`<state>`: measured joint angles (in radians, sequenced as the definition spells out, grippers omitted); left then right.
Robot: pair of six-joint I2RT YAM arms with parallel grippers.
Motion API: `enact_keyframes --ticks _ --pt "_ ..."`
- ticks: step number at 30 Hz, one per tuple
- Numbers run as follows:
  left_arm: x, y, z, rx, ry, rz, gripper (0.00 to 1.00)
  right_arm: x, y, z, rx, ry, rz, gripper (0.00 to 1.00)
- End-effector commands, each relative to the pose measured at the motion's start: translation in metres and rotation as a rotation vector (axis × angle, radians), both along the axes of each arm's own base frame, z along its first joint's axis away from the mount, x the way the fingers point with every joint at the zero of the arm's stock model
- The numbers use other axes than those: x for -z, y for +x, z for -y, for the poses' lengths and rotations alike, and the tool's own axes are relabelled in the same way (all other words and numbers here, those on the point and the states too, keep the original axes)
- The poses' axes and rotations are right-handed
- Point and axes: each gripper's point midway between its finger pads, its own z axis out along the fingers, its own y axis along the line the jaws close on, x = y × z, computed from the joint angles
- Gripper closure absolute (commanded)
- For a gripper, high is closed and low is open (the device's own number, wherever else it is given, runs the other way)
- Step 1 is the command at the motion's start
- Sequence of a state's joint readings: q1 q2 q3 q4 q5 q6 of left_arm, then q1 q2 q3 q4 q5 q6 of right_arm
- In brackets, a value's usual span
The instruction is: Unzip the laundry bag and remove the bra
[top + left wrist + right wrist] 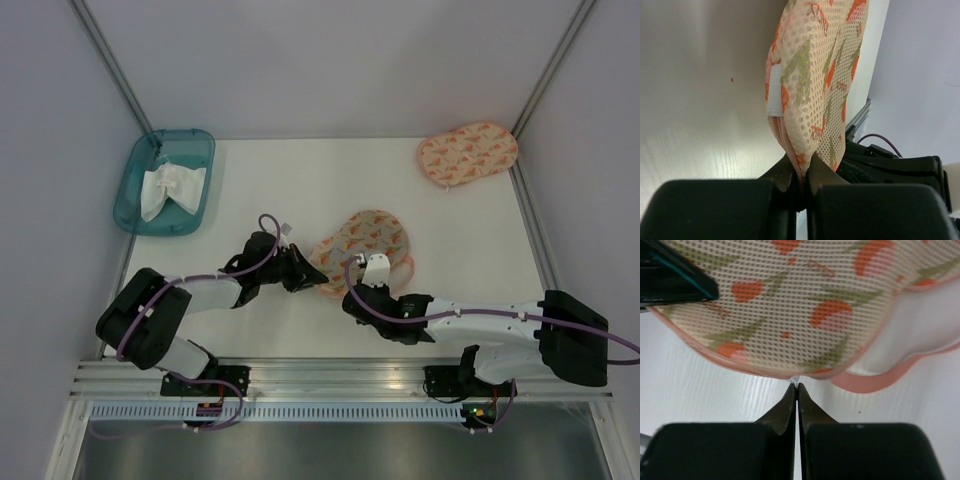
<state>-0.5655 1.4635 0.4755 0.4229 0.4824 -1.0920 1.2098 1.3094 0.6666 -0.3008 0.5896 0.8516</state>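
The laundry bag (pixel 368 240), a peach mesh pouch with orange-red print, lies mid-table with its near-left end lifted. My left gripper (pixel 306 272) is shut on that end's pink zipper edge, seen close in the left wrist view (pixel 802 172), where the bag (pixel 815 75) stands up from the jaws. My right gripper (pixel 352 284) is at the bag's near edge. In the right wrist view (pixel 797 386) it is shut on a small pale zipper pull (pixel 796 380) under the bag (pixel 790 305). The bra is hidden.
A second peach printed pouch (pixel 467 154) lies at the back right corner. A teal bin (pixel 134 190) at the back left holds a white cloth (pixel 170 188). Grey walls close in the table on three sides.
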Motion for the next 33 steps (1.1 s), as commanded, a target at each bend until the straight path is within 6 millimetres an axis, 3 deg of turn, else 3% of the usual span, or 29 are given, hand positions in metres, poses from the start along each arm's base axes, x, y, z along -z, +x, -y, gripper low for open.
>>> enact_keyframes --ticks 1,8,14,15,16,19,20,24,28,31,33 --pt "0.003 0.002 -0.001 0.096 0.032 0.047 0.98 0.009 0.007 0.051 0.104 -0.130 0.021 1.00" --pt "-0.009 0.024 0.003 0.204 0.043 0.128 0.98 0.016 0.023 0.078 0.181 -0.176 0.013 1.00" --pt "-0.033 0.047 0.021 0.323 -0.039 0.205 0.94 0.019 0.028 0.060 0.120 -0.134 0.015 1.00" --pt "-0.030 0.050 0.024 0.327 -0.050 0.191 0.84 0.022 0.025 0.054 0.095 -0.113 -0.004 1.00" --pt "-0.033 0.056 0.027 0.324 -0.052 0.197 0.49 0.018 0.027 0.045 0.080 -0.076 0.012 1.00" --pt "-0.021 0.064 0.024 0.264 -0.008 0.152 0.08 0.016 0.026 0.030 0.032 -0.019 0.001 0.99" --pt "-0.018 0.064 0.021 0.242 0.009 0.144 0.01 0.014 0.026 0.026 0.018 -0.009 0.000 1.00" --pt "-0.001 0.053 0.000 0.094 0.071 0.063 0.00 0.010 0.023 0.003 -0.072 0.059 -0.009 1.00" --pt "0.001 0.019 -0.018 0.018 0.043 0.014 0.00 -0.007 0.009 -0.041 -0.245 0.249 -0.020 1.00" --pt "0.007 0.001 -0.030 -0.028 0.040 -0.035 0.00 -0.012 0.007 -0.054 -0.291 0.291 -0.019 1.00" --pt "-0.003 -0.006 -0.035 -0.060 0.017 -0.029 0.00 -0.014 0.008 -0.060 -0.302 0.298 -0.016 1.00"
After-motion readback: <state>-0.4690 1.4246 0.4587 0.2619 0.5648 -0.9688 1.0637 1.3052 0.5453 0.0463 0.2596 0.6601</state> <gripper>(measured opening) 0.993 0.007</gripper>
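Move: The right hand already pinches the zipper pull at the bag's near edge; the bag's right end lies about 9 cm to its right and 7 cm ahead, with the strap loop some 10 cm right and 4 cm ahead. The bag's middle is roughly 10 cm straight ahead, a few centimetres lower. The left hand already grips the bag's gathered left end, with the zipper pull about 9 cm to its right and 3 cm back. The right hand, keeping its pinch on the zipper pull, tugs about 5 cm right and slightly forward, then swings some 8 cm back left, turning counter-clockwise, while the left first carries its gripped end forward and slightly right. As the right starts back, the left opens wide, lets go, and draws back, left and somewhat down, ending open just off the bag's left end. ##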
